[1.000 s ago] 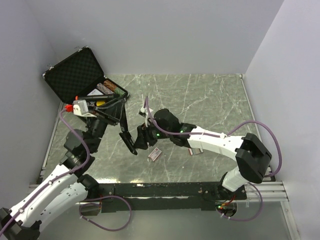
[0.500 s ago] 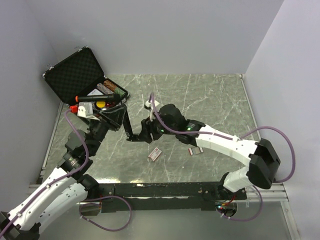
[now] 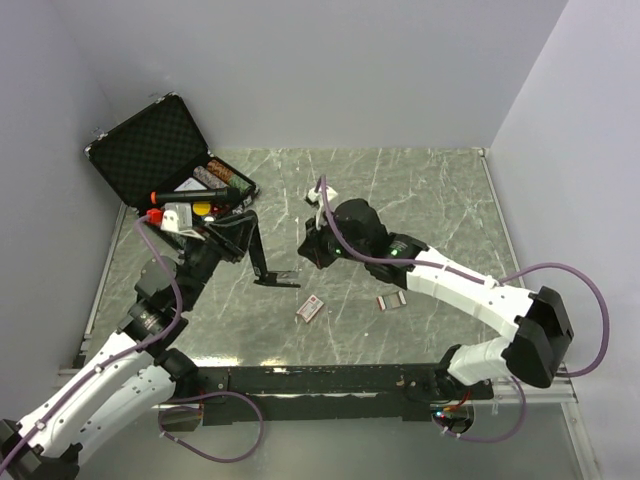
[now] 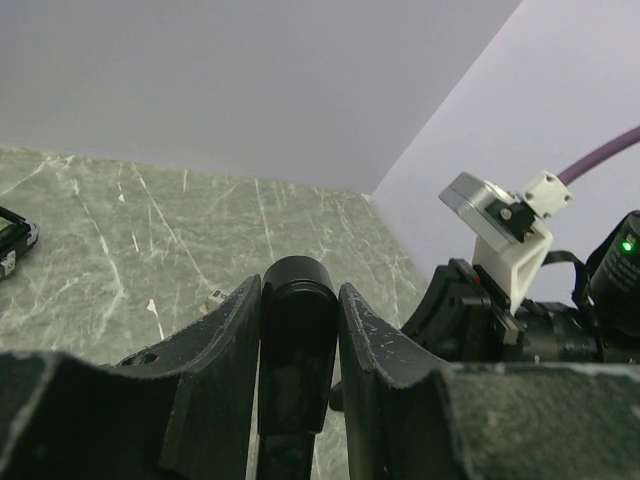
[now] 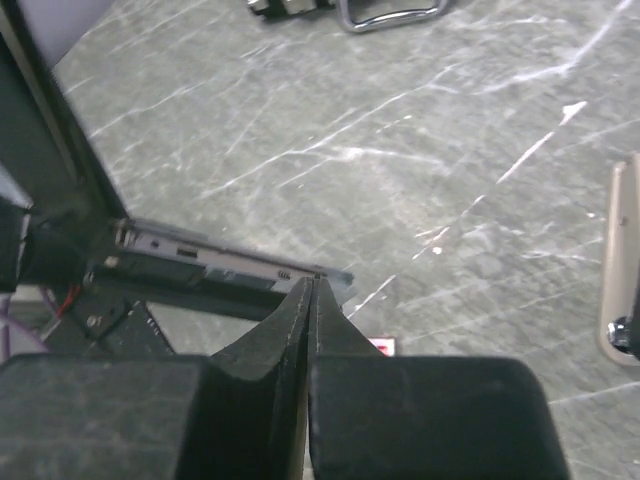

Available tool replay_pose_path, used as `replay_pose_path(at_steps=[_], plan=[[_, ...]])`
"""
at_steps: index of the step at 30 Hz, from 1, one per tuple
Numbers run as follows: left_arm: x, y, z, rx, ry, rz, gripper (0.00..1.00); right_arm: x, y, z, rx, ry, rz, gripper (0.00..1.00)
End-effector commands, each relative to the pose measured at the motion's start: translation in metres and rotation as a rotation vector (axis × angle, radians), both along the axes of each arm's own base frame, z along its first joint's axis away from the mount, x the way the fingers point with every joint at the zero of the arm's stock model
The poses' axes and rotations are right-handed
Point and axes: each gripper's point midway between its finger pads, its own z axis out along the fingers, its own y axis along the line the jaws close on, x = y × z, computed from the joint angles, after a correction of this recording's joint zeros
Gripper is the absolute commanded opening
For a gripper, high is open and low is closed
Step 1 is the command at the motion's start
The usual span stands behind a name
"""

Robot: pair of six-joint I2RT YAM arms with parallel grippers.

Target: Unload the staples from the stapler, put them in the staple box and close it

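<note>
The black stapler [image 3: 262,262] is open in an L shape, its silver magazine [image 5: 205,262] sticking out to the right just above the table. My left gripper [image 3: 240,226] is shut on the stapler's upper arm. In the left wrist view the black arm [image 4: 297,345] fills the gap between my left gripper's [image 4: 298,292] fingers. My right gripper [image 3: 309,249] is shut and hangs up and to the right of the magazine's free end, apart from it. In the right wrist view its fingertips [image 5: 312,284] are pressed together in front of the magazine; I see nothing between them.
A small red and white staple box [image 3: 312,309] lies on the marble table below the stapler and also shows in the right wrist view [image 5: 381,346]. Another small box [image 3: 390,301] lies to its right. An open black case [image 3: 150,150] with tools stands at the back left.
My right gripper has drawn back up and to the right, off the stapler. The stapler has swung open, its lower part now pointing right. The left gripper keeps its hold.
</note>
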Motion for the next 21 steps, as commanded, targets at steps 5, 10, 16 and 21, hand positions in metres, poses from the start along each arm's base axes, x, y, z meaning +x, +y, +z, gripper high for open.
replay_pose_path(at_steps=[5, 10, 16, 21], plan=[[0.003, -0.006, 0.035, -0.08, -0.071, -0.017, 0.01, 0.022, 0.025, 0.0, 0.043, -0.004, 0.017, 0.0], [0.009, -0.007, 0.034, -0.079, -0.06, 0.002, 0.01, 0.024, 0.039, -0.018, 0.051, 0.04, 0.044, 0.0], [0.014, -0.006, 0.04, -0.08, -0.056, 0.019, 0.01, 0.02, 0.047, -0.051, 0.052, 0.108, 0.06, 0.0], [0.019, -0.006, 0.038, -0.089, -0.046, 0.039, 0.01, 0.01, 0.049, -0.065, 0.074, 0.162, 0.078, 0.0]])
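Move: The left hand still grips the hanging, opened stapler; its magazine juts out roughly 8 cm to that hand's right, 4 cm back and 14 cm below. From the shut right fingers the magazine's middle is about 8 cm to the left, 2 cm back and 6 cm down. Some 22 cm below the right hand on the table, the staple box lies 5 cm back and 3 cm left, the beige stapler 14 cm ahead and 3 cm right. With its fingers kept shut, the right hand sinks about 7 cm while sliding some 4 cm left, after edging slightly forward, tipping about 10 degrees on the way, so that the fingertips come close in over the outer half of the open magazine; whether they touch it can't be seen. The left hand keeps its pinch on the stapler and carries it down and forward, roughly 2 cm each, and a little right towards the coming fingers, tilting only slightly before its descent stops. ##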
